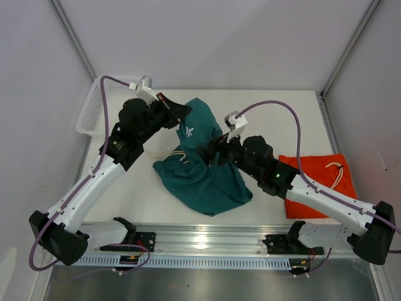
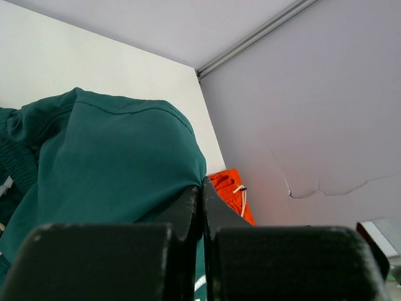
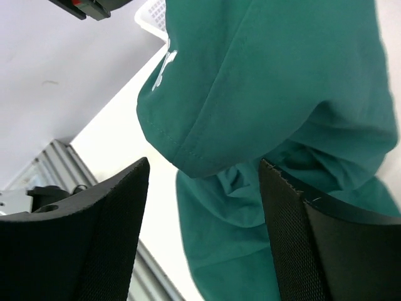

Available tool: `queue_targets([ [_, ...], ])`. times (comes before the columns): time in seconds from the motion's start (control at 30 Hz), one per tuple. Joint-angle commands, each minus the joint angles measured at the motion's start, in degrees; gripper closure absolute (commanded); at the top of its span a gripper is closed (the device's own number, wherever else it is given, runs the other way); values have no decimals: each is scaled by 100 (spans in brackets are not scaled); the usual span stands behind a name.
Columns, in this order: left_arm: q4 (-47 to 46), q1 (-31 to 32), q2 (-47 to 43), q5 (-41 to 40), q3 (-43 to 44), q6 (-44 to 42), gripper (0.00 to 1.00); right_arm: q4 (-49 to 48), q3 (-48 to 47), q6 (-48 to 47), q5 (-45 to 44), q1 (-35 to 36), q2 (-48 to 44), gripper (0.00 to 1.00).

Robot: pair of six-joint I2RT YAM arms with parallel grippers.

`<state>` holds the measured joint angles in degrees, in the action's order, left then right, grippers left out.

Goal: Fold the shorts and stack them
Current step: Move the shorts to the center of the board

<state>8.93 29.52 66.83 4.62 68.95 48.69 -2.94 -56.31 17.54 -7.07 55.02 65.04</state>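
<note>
The teal green shorts (image 1: 207, 182) lie crumpled mid-table, one leg pulled up toward the back left. My left gripper (image 1: 182, 113) is shut on that raised fabric; in the left wrist view its gripper (image 2: 202, 183) pinches the teal shorts (image 2: 106, 163) at the tips. My right gripper (image 1: 210, 150) is at the raised leg's right side, open. In the right wrist view the gripper (image 3: 203, 162) straddles a hanging hem of the teal shorts (image 3: 263, 94), its fingers apart from the cloth. The orange-red shorts (image 1: 319, 169) lie flat at the right, partly under my right arm.
A white mesh basket (image 1: 94, 106) stands at the back left corner, just behind my left arm. An aluminium rail (image 1: 200, 241) runs along the near edge. The orange-red shorts (image 2: 229, 188) with their white drawstring show beyond the left fingers.
</note>
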Motion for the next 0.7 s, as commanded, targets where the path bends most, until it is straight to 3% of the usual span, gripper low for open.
queue_targets([
  [0.0, -356, 80, -100, -49, -48, 106, 100, 101, -354, 522, 92, 52, 210, 28],
  [0.23, -401, 212, -82, -146, -92, 80, 100, -49, -556, 698, 443, 43, 579, 31],
  [0.33, -453, 291, -82, -137, -153, 97, 100, 56, -670, 716, 321, 35, 642, 59],
  [0.37, -471, 344, -82, -128, -171, 97, 100, 91, -670, 707, 277, 26, 607, 79],
  [0.4, -514, 362, -82, -120, -215, 54, 100, 153, -653, 698, 128, 26, 546, 86],
  [0.47, -541, 370, -56, -67, -259, 1, 94, 635, -627, 724, -162, 17, 275, 100],
  [0.5, -541, 370, -56, -67, -303, -34, 84, 767, -583, 742, -302, -53, 151, 100],
  [0.57, -594, 370, -30, 3, -365, -78, 81, 1136, -294, 803, -365, -167, -374, 100],
  [0.6, -603, 362, -3, 47, -391, -113, 66, 1260, -153, 856, -409, -281, -578, 100],
  [0.63, -594, 362, 23, 56, -373, -166, 60, 1583, 101, 969, -453, -334, -780, 100],
  [0.67, -551, 362, 84, 74, -365, -201, 59, 1795, 216, 1049, -479, -387, -1182, 100],
])
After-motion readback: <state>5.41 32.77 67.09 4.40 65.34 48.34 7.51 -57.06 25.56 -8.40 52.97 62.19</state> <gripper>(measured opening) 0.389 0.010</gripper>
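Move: For my right hand, the hanging fold of the green shorts is about 3 cm to its left and 2 cm below, level with it fore-and-aft. The corner still pinched in my left hand is some 9 cm farther out, 5 cm left and 6 cm above my right hand. From my left hand, that fold is roughly 9 cm back, 3 cm right and 9 cm down; the pile on the board is some 9 cm back, 4 cm right and 36 cm below. I slip my right hand's open fingers about 3 cm left and 2 cm down around the hanging fold, tipping them slightly downward, and shut them to pinch it. Then I draw it back right some 5 cm, while my left hand drifts about 2 cm right and sinks nearly as much, its fingers beginning to open, not quite halfway, on the upper corner. ##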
